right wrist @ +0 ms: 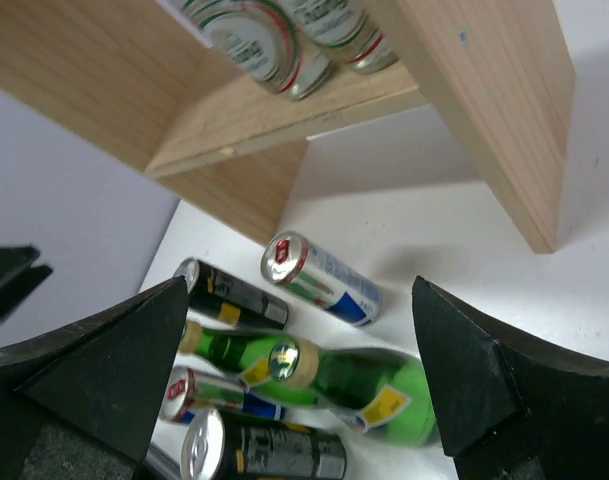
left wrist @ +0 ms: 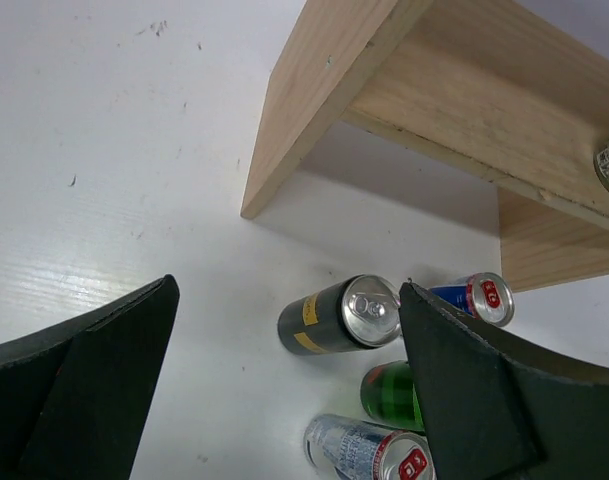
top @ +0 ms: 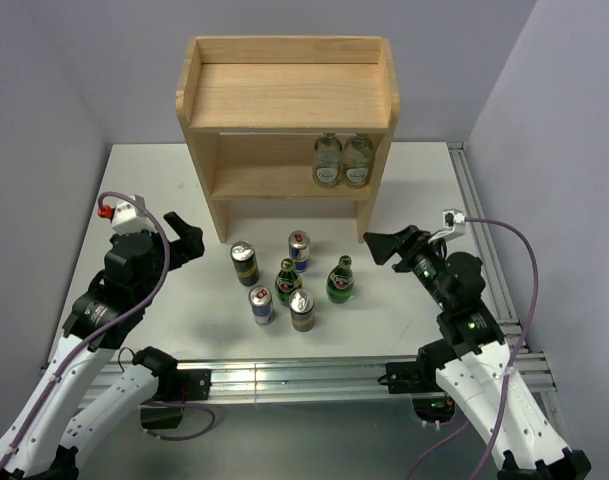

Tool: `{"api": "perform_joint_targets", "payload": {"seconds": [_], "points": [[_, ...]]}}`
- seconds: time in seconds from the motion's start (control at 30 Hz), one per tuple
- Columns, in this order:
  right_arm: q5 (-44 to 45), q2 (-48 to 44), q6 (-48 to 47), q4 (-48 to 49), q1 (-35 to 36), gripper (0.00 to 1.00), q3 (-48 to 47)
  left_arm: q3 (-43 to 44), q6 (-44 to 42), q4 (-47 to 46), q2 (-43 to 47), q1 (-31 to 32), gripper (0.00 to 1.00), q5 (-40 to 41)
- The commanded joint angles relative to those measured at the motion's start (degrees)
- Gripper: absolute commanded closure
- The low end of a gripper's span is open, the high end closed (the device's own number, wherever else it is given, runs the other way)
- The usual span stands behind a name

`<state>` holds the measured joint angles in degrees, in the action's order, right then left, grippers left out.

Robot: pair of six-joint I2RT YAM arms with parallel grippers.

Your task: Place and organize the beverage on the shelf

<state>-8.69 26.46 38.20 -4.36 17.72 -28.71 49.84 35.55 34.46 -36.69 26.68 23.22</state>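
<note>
The beverage stands as a cluster on the white table in front of the wooden shelf (top: 284, 100): two green bottles (top: 340, 280) (top: 288, 280), two black-and-gold cans (top: 245, 264) (top: 302, 310) and two blue-and-silver cans (top: 299, 250) (top: 261, 305). My left gripper (top: 189, 240) hovers left of the cluster, open and holding nothing; its wrist view (left wrist: 289, 290) shows a black can (left wrist: 339, 315) just ahead. My right gripper (top: 384, 245) hovers to the right, also open and holding nothing (right wrist: 299, 285), facing the nearer green bottle (right wrist: 384, 385).
Two clear glass bottles (top: 327, 160) (top: 358, 160) stand at the right end of the shelf's lower tier. The shelf's top tier holds nothing. A metal rail (top: 284, 375) runs along the table's near edge, and grey walls close in both sides.
</note>
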Motion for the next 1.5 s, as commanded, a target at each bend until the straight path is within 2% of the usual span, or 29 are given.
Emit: {"api": "perform_joint_targets", "payload": {"seconds": [0.0,0.13,0.27,0.33,0.37,0.4,0.47,0.53,0.57,0.6,0.67,0.73,0.9,1.0,1.27,1.47], "points": [[-5.6,-6.2,-3.0,-2.6,0.6,0.00,0.1,-0.4,-1.4,-1.4,-1.0,0.1,0.01,-3.1],[-4.0,-12.3,0.1,-11.5,4.7,0.00,1.7,0.0,-1.6,-1.5,-4.1,0.2,0.01,-4.1],[10.0,-17.7,5.5,-22.6,12.0,0.00,1.6,0.0,-1.4,-1.6,-5.1,0.2,0.01,-3.8],[12.9,-15.7,8.3,-27.1,13.7,0.00,1.4,-0.3,-1.5,-2.1,-4.5,0.1,0.01,-3.9],[13.2,-11.9,9.5,-27.9,14.9,0.00,1.1,-0.4,-1.6,-2.2,-4.4,0.1,0.01,-3.9],[13.4,-10.2,10.4,-27.5,15.8,0.00,1.5,-0.3,-1.6,-2.2,-4.3,0.1,0.01,-3.7],[19.6,-5.0,12.2,-26.5,19.6,0.00,2.7,-0.3,-1.6,-2.2,-4.2,0.1,0.01,-3.2],[28.5,0.2,16.5,-28.3,30.1,0.00,0.8,-0.1,-1.4,-1.8,-4.1,0.2,0.01,-2.7],[37.9,7.0,18.6,-30.0,34.6,0.00,-0.6,-0.2,-1.4,-1.8,-4.1,0.1,0.02,-2.5],[42.3,10.1,23.8,-33.2,44.2,0.00,-2.0,-0.3,-1.4,-1.8,-3.8,0.1,0.01,-2.2],[50.2,17.3,29.7,-36.5,51.9,0.00,-5.4,-0.2,-1.2,-1.5,-3.7,0.2,0.01,-1.6],[51.5,19.3,29.3,-34.8,54.3,0.00,-4.6,-0.2,-1.2,-1.5,-3.2,0.2,0.01,-1.2],[54.2,21.0,25.4,-23.3,54.3,0.00,-0.2,-0.4,-1.7,-1.9,-2.9,0.2,0.02,-1.1],[57.6,25.7,23.9,-18.6,54.3,0.00,0.6,-0.1,-2.0,-2.0,-3.4,0.2,0.02,-1.3],[64.9,40.7,17.2,1.8,52.7,0.00,2.4,-0.4,-2.8,-2.6,-2.7,0.2,0.01,-2.0],[72.9,50.1,16.4,10.1,51.4,0.00,2.3,-0.5,-3.6,-2.9,-3.2,0.1,0.02,-2.9]]}}
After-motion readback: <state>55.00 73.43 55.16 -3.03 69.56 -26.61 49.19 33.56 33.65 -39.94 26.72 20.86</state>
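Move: The right-hand green bottle is what my right hand goes for: about 19 cm below it, some 8 cm to its left and level with it front to back. Around that bottle, the dark can nearest me stands about 9 cm left and 7 cm closer in, the other green bottle 12 cm left and level, and the far blue can 9 cm left and 8 cm farther out. From my left hand the bottle lies about 28 cm right, 2 cm back and 19 cm lower. I swing my right hand down about 20 cm and back some 11 cm with a lean to the left, clear of the standing drinks, then bring it forward again by about 8 cm, low, at the right-hand green bottle. The fingers stay wide open, tipping to point forward and down while the hand's left side dips some 30 degrees, so they come to straddle the bottle. My left hand merely sinks about 2 cm, still open. ##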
